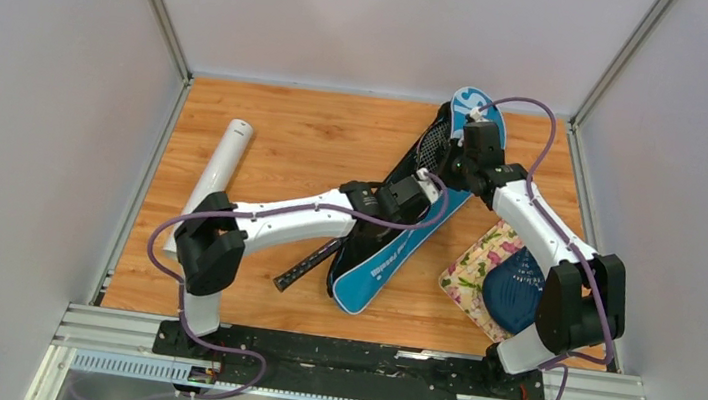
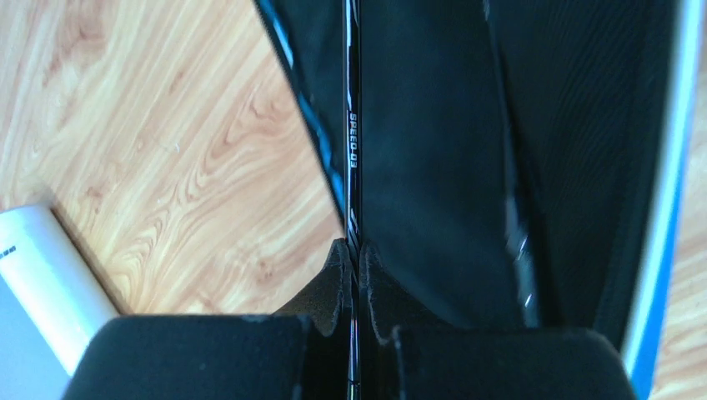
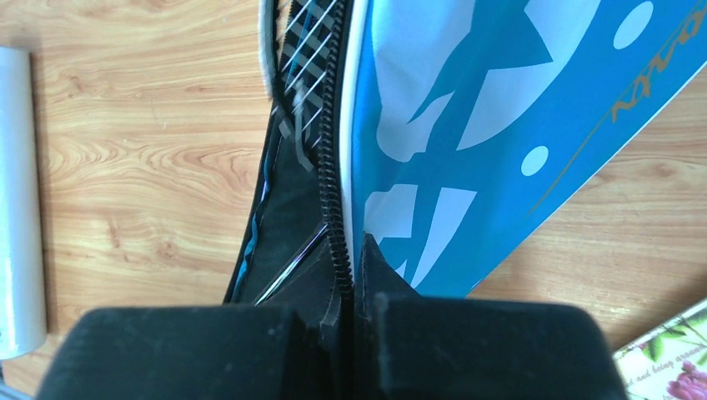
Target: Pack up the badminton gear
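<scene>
The blue "SPORT" cover (image 1: 385,264) lies diagonally across the table with its side unzipped. A thin black racket lies partly inside it. The racket's handle (image 1: 307,266) sticks out at the lower left, and its strings (image 3: 304,46) show inside the cover's head end. My left gripper (image 2: 354,254) is shut on the racket's shaft (image 2: 353,125) over the cover's black lining (image 2: 433,125). My right gripper (image 3: 351,250) is shut on the cover's zipper edge (image 3: 333,175) and lifts the blue flap (image 3: 500,108). The long white tube (image 1: 217,176) lies to the left, apart from both grippers.
A floral cloth (image 1: 476,264) lies at the right front with a dark blue shell-shaped object (image 1: 512,295) on it, under the right arm. Grey walls close in the table on three sides. The tube's end (image 2: 46,275) lies close to the left arm's elbow.
</scene>
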Controlling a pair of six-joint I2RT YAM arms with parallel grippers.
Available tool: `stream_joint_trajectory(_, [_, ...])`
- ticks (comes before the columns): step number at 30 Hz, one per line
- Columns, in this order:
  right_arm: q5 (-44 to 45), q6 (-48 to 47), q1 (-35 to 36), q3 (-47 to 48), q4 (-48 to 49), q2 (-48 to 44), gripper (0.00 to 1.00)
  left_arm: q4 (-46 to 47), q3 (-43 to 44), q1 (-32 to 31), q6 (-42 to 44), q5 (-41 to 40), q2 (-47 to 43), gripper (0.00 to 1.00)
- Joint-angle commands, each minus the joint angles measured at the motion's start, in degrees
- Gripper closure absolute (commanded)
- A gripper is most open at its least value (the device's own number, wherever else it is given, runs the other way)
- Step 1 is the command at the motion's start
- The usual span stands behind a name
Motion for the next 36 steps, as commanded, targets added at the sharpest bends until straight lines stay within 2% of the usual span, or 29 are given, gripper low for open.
stream_joint_trajectory(1, [-7.5, 0.0, 0.1, 1.5, 6.9, -0.8, 1.0, 6.3, 6.8, 0.7, -0.1, -0.1, 3.0, 1.0])
stream_joint_trajectory(5, [-10.0, 0.0, 0.1, -0.4, 9.0, -1.5, 1.0, 9.2, 9.6, 3.6, -5.0, 5.6, 4.5, 1.0])
stream_joint_trajectory(8, [-10.8, 0.0, -0.3, -1.6, 10.3, -2.4, 1.0, 10.5, 9.3, 7.1, -9.6, 15.6, 4.1, 1.0])
stream_joint_trajectory(9, [-11.2, 0.0, -0.6, -1.9, 11.0, -2.5, 1.0, 11.3, 7.6, 8.2, -10.7, 21.6, 3.4, 1.0])
stream_joint_trajectory(15, [-15.1, 1.6, -1.9, -4.7, 14.7, -3.3, 1.0, 16.6, 3.9, 13.9, -17.5, 38.7, 3.5, 1.0])
stream_joint_trajectory(18, [-15.9, 1.9, -1.8, -5.4, 16.1, -3.7, 1.0, 13.3, 7.5, 14.2, -18.5, 39.6, 6.5, 1.0])
stream_joint_trajectory(24, [-16.8, 2.2, -1.8, -5.5, 16.6, -3.5, 1.0, 17.6, 6.5, 13.9, -20.5, 40.5, 7.0, 0.98])
stream_joint_trajectory(26, [-16.7, 2.1, -2.0, -5.6, 16.6, -3.7, 1.0, 16.0, 7.3, 14.0, -19.6, 40.2, 7.5, 0.9])
stream_joint_trajectory(27, [-16.8, 2.0, -2.1, -5.6, 16.5, -3.8, 1.0, 14.7, 7.6, 13.9, -19.2, 39.8, 7.0, 0.8])
stream_joint_trajectory(30, [-17.2, 1.9, -2.8, -5.8, 16.5, -3.9, 1.0, 14.2, 5.3, 14.0, -18.2, 37.6, 3.5, 0.61])
stream_joint_trajectory(36, [-19.3, 1.6, -4.8, -7.7, 17.5, -5.2, 1.0, 11.4, 1.1, 16.4, -16.9, 38.7, -4.5, 0.42])
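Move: Pinching the second racket's shaft, the left hand is above the open bag's left rim. The bag's middle lies about 6 cm to its right, 3 cm ahead and 10 cm below, with the first racket's shaft already in there, roughly 6 cm right and level with the hand. The held racket's grip sticks out about 17 cm left and 18 cm back. From the right hand, which holds the bag's zip edge, the bag's middle is some 6 cm left, 4 cm back and 12 cm below. Swinging the second racket's grip in over the bag, the left hand goes some 5 cm forward and to the right, then eases a little back while drifting farther right. Its wrist rolls left side down about 35 degrees and tips more steeply down; at the end the fingers open about halfway and let go of the shaft. The right hand keeps its pinch on the zip edge, easing it about 2 cm left with a slight roll. ##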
